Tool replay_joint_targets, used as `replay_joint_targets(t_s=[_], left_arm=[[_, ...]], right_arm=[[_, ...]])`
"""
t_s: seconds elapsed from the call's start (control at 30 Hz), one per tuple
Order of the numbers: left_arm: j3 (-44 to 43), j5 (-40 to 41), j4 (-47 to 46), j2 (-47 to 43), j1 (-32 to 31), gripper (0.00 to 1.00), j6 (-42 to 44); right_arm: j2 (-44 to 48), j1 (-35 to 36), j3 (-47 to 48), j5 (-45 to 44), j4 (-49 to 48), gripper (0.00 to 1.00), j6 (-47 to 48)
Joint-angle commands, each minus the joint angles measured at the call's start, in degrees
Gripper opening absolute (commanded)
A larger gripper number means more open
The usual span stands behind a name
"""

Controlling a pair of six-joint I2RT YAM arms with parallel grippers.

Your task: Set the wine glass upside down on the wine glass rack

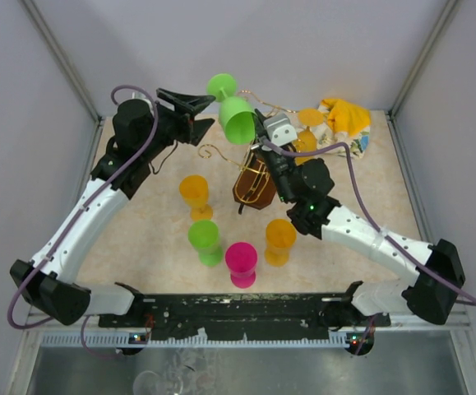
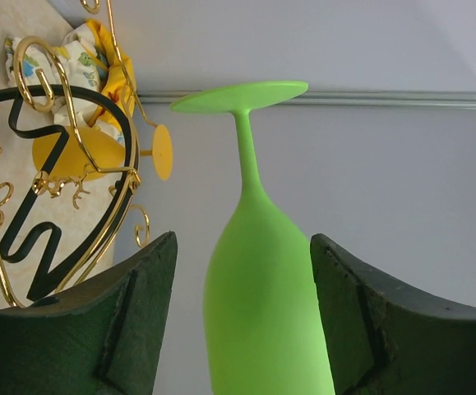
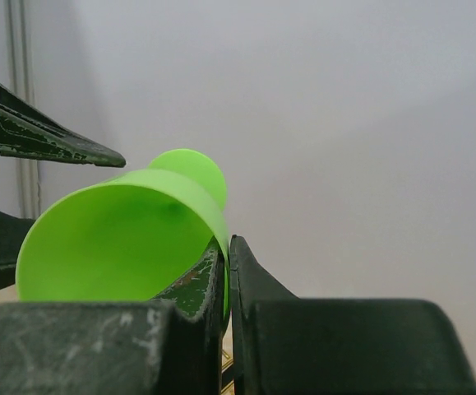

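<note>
A green wine glass [image 1: 236, 117] hangs in the air above the back of the table, its foot [image 1: 221, 85] pointing away and to the left. My right gripper [image 1: 260, 132] is shut on the rim of its bowl [image 3: 114, 247], one finger inside and one outside [image 3: 228, 247]. My left gripper [image 1: 211, 111] is open, its fingertips just left of the bowl [image 2: 262, 313], not yet around it. The wine glass rack [image 1: 252, 183], gold wire around a dark oval frame [image 2: 57, 164], stands just below and to the right of the glass.
An orange glass [image 1: 305, 140] hangs on the rack's far side [image 2: 90, 152]. On the table in front stand two orange glasses [image 1: 194, 193] [image 1: 279, 239], a green one [image 1: 205, 240] and a pink one [image 1: 241, 262]. A yellow patterned cloth [image 1: 344, 115] lies at the back right.
</note>
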State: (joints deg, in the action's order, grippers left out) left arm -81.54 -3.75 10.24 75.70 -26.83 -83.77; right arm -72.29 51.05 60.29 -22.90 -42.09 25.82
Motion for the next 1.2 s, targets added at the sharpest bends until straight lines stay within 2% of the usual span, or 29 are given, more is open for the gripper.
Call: replay_joint_targets(t_s=[0.0, 0.57, 1.17], left_arm=[[0.5, 1.3, -2.3, -1.9, 0.4, 0.71, -0.8], [4.0, 3.5, -4.2, -3.8, 0.5, 0.65, -2.1], [6.6, 3.9, -7.5, -3.8, 0.5, 0.49, -1.4]], right_arm=[[0.0, 1.4, 1.4, -1.4, -5.9, 0.00, 1.3], [-2.4, 7.3, 1.2, -3.2, -6.6, 0.00, 4.1], [-2.1, 10.1, -0.4, -3.8, -6.9, 0.00, 5.7]])
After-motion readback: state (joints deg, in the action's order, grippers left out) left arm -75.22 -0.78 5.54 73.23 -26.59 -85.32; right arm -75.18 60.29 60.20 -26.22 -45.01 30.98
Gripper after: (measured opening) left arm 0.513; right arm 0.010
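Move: The green wine glass, lying nearly on its side with its foot pointing forward, has its middle about 4 cm to the right of my left hand and 1 cm ahead, at the same height. My right hand pinches its rim; the gap between my left fingers lies roughly 10 cm left and 5 cm ahead of that hand, about level. From my left hand, the rack stands about 12 cm right, 8 cm back and 22 cm lower, and the hanging orange glass some 24 cm right, 3 cm back and 18 cm lower. I bring the green glass to my left hand: keeping my pinch on its rim, my right hand travels about 5 cm left and 3 cm back, sinking about 1 cm, so that the neck comes in between my left fingers. My left hand eases down and slightly left, 1 to 2 cm, and narrows its fingers from fairly open to about half, one above the glass and one below, without closing on the neck yet. ##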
